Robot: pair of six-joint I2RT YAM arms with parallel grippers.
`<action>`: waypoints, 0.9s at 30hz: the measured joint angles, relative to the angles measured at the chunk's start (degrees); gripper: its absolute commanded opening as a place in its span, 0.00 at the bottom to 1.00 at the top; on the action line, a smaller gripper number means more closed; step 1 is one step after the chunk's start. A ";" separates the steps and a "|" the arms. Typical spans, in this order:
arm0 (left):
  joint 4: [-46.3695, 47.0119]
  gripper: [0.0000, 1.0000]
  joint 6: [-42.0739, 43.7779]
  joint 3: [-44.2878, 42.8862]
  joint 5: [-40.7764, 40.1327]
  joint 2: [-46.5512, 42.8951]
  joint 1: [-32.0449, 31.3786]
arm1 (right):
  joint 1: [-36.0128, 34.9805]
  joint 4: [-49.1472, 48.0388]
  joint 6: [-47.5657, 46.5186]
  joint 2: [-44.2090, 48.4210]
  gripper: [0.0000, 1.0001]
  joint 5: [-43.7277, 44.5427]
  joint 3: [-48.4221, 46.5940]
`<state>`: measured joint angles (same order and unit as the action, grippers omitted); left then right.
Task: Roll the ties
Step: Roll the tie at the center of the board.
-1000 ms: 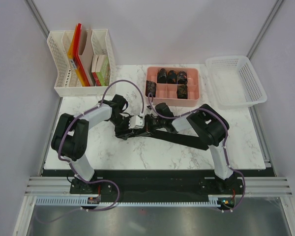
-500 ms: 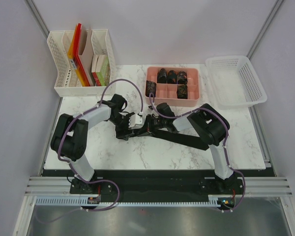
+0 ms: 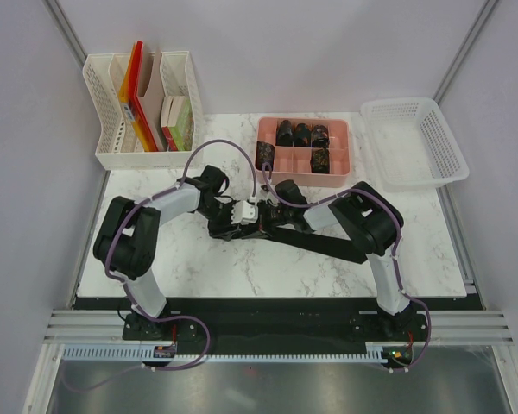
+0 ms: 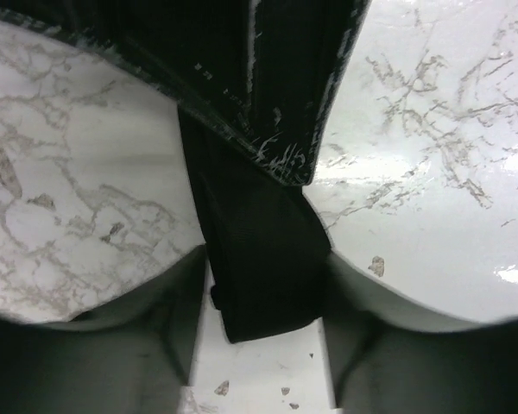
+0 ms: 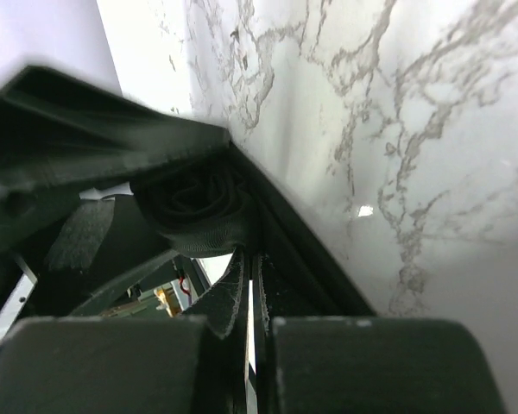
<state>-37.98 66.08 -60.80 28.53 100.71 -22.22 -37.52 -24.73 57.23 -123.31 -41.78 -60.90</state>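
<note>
A blackish tie (image 3: pixel 324 242) lies flat across the middle of the marble table, running from the centre out to the right. Both grippers meet at its left end. My left gripper (image 3: pixel 244 212) points down, open, its fingers (image 4: pixel 168 293) on either side of the tie strip (image 4: pixel 250 198), whose end shows between them. My right gripper (image 3: pixel 262 216) is nearly shut, and a small rolled coil of the tie (image 5: pixel 194 203) sits at its fingertips (image 5: pixel 252 259). Its scratched black finger (image 4: pixel 276 95) crosses the left wrist view.
A pink divided tray (image 3: pixel 350 151) at the back holds several rolled ties (image 3: pixel 301 134). A white basket (image 3: pixel 414 142) stands at the back right. A white file rack (image 3: pixel 104 129) with folders stands at the back left. The table's front edge runs just ahead of the arm bases.
My left gripper has moved a little to the right, closer to the right gripper. The left end of the tie has stayed in place. The right arm has hardly moved.
</note>
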 measured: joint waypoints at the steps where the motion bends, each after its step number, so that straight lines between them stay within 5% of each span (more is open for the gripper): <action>1: -0.02 0.34 -0.17 0.02 -0.02 0.04 -0.37 | 0.02 0.00 -0.04 0.00 0.00 0.02 -0.07; 4: 0.02 0.25 -0.15 0.00 -0.96 0.15 -1.03 | 0.15 1.18 -1.05 0.00 0.03 -0.37 -0.81; 14: -2.93 0.22 0.83 2.21 -2.45 -2.10 -1.03 | 0.70 12.37 -10.62 2.05 0.33 -3.10 -4.04; 27: -8.28 0.23 0.81 3.08 -4.59 -3.37 -1.03 | 3.74 22.10 -18.67 6.91 0.37 -3.17 -3.69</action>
<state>-46.26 66.89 -57.71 23.94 97.34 -23.24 -33.78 -2.63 38.57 -116.40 -44.95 -64.60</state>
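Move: The tie's rolled end lies right at the left hand, between its open finger pads and about 1 cm below the hand point. The strip's loose end is roughly 30 cm to the left hand's right and 6 cm nearer the base; the pink organizer's middle is some 18 cm ahead and 17 cm right of it. From the right hand, whose shut fingers pin the strip beside the roll, the roll is about 3 cm to the left. Close the left gripper round the rolled end until the tie fills the gap, then draw the roll about 5 cm back and left, keeping it low and holding on. Meanwhile open the right fingers part way, let go of the strip, and take that hand some 4 cm right and 2 cm up, away from the roll. ##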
